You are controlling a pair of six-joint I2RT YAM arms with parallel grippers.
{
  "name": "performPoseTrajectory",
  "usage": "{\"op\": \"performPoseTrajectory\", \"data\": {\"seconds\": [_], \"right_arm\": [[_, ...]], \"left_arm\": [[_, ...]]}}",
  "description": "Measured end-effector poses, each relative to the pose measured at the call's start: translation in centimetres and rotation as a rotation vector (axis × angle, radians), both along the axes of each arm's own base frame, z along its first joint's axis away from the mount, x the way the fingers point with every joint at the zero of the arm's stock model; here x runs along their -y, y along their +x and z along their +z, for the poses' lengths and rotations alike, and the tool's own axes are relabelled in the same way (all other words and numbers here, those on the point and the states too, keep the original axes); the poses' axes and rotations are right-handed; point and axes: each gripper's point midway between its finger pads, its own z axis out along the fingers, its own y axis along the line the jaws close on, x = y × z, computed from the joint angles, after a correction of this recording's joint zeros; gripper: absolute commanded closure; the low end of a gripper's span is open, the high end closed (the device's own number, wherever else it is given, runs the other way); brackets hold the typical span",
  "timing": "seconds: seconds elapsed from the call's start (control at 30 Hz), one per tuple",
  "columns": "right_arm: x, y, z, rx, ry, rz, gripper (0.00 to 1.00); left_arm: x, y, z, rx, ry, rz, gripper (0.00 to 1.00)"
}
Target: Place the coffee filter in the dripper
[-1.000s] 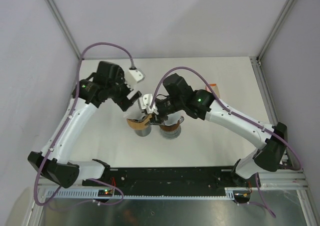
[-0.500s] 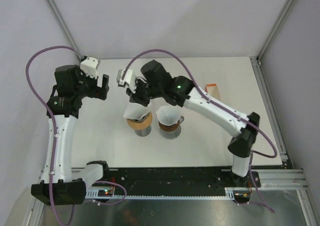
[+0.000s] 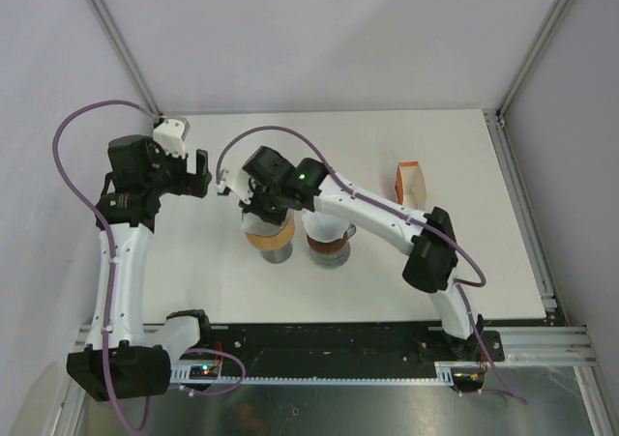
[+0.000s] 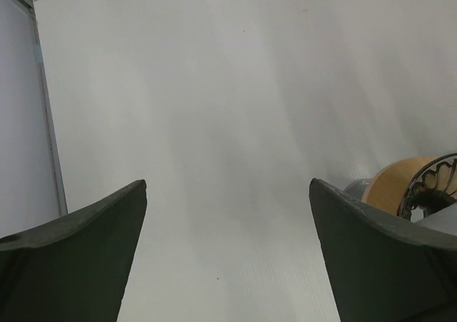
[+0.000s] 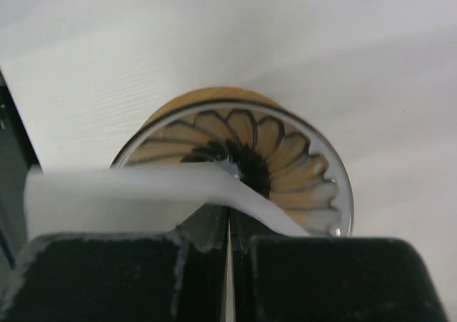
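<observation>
The glass dripper (image 5: pixel 285 158) with dark ribs and a wooden collar stands on a grey base just left of the table's middle (image 3: pixel 271 241). My right gripper (image 5: pixel 228 218) hangs right over it, shut on a white coffee filter (image 5: pixel 128 197). The paper bends across the dripper's near rim, to the left of the jaws. In the top view the right gripper (image 3: pixel 253 204) covers most of the filter. My left gripper (image 3: pixel 198 173) is off to the left, open and empty (image 4: pixel 228 186). The dripper's edge (image 4: pixel 418 186) shows past its right finger.
A second dripper (image 3: pixel 331 241) with white paper in it stands right beside the first, partly under the right arm. A small orange-and-white box (image 3: pixel 411 180) lies at the back right. The enclosure walls and frame posts close the table's far side.
The left arm has drawn back from the drippers to the left, its gripper wide open. The right gripper has shut on the filter and moved left, over the left dripper.
</observation>
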Motion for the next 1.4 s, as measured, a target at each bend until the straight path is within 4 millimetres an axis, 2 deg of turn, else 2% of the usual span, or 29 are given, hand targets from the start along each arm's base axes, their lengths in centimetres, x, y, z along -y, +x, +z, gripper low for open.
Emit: {"op": "performPoseTrajectory", "data": {"seconds": [0.2, 0.23, 0.63, 0.8, 0.97, 1.4], "right_arm": [[-0.9, 0.5, -4.5, -0.04, -0.095, -0.003, 1.0], [-0.9, 0.4, -4.6, -0.045, -0.099, -0.002, 1.0], [-0.8, 0.6, -4.6, -0.051, -0.121, -0.026, 1.0], [-0.8, 0.5, -4.6, -0.052, -0.119, -0.032, 0.88], [-1.1, 0.2, -4.3, -0.047, -0.112, -0.027, 0.82], [-0.9, 0.1, -0.5, -0.002, -0.046, -0.029, 0.7]], "left_arm": [[0.1, 0.0, 0.6, 0.024, 0.0, -0.004, 0.0], [0.1, 0.0, 0.6, 0.025, -0.001, -0.004, 0.0], [0.5, -0.1, 0.0, 0.012, -0.014, -0.024, 0.0], [0.7, -0.1, 0.0, 0.011, -0.021, -0.035, 0.0], [0.9, -0.1, 0.0, 0.01, -0.028, -0.047, 0.0], [1.0, -0.1, 0.0, 0.011, -0.03, -0.051, 0.0]]}}
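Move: The coffee filter sits just under the right hand's shut fingertips, its middle some 4 cm down, about 3 cm left and 1 cm back. The ribbed glass dripper taking it is centred roughly 6 cm below the hand, 2 cm left and level fore and aft; a second dripper, already lined, stands about 12 cm right, 2 cm back and 9 cm lower than the hand. From the idle left hand the filter lies about 16 cm right, 5 cm back and 12 cm down. With its fingers still shut, the right hand drives quickly down about 4.5 cm, tipping slightly, to push the filter into the dripper's mouth with the fingertips, and stays down there for roughly half a second. Then the fingers part to a bit over a quarter of their range as the hand begins to climb about 4 cm back up, ending with the open tips still at the filter. ##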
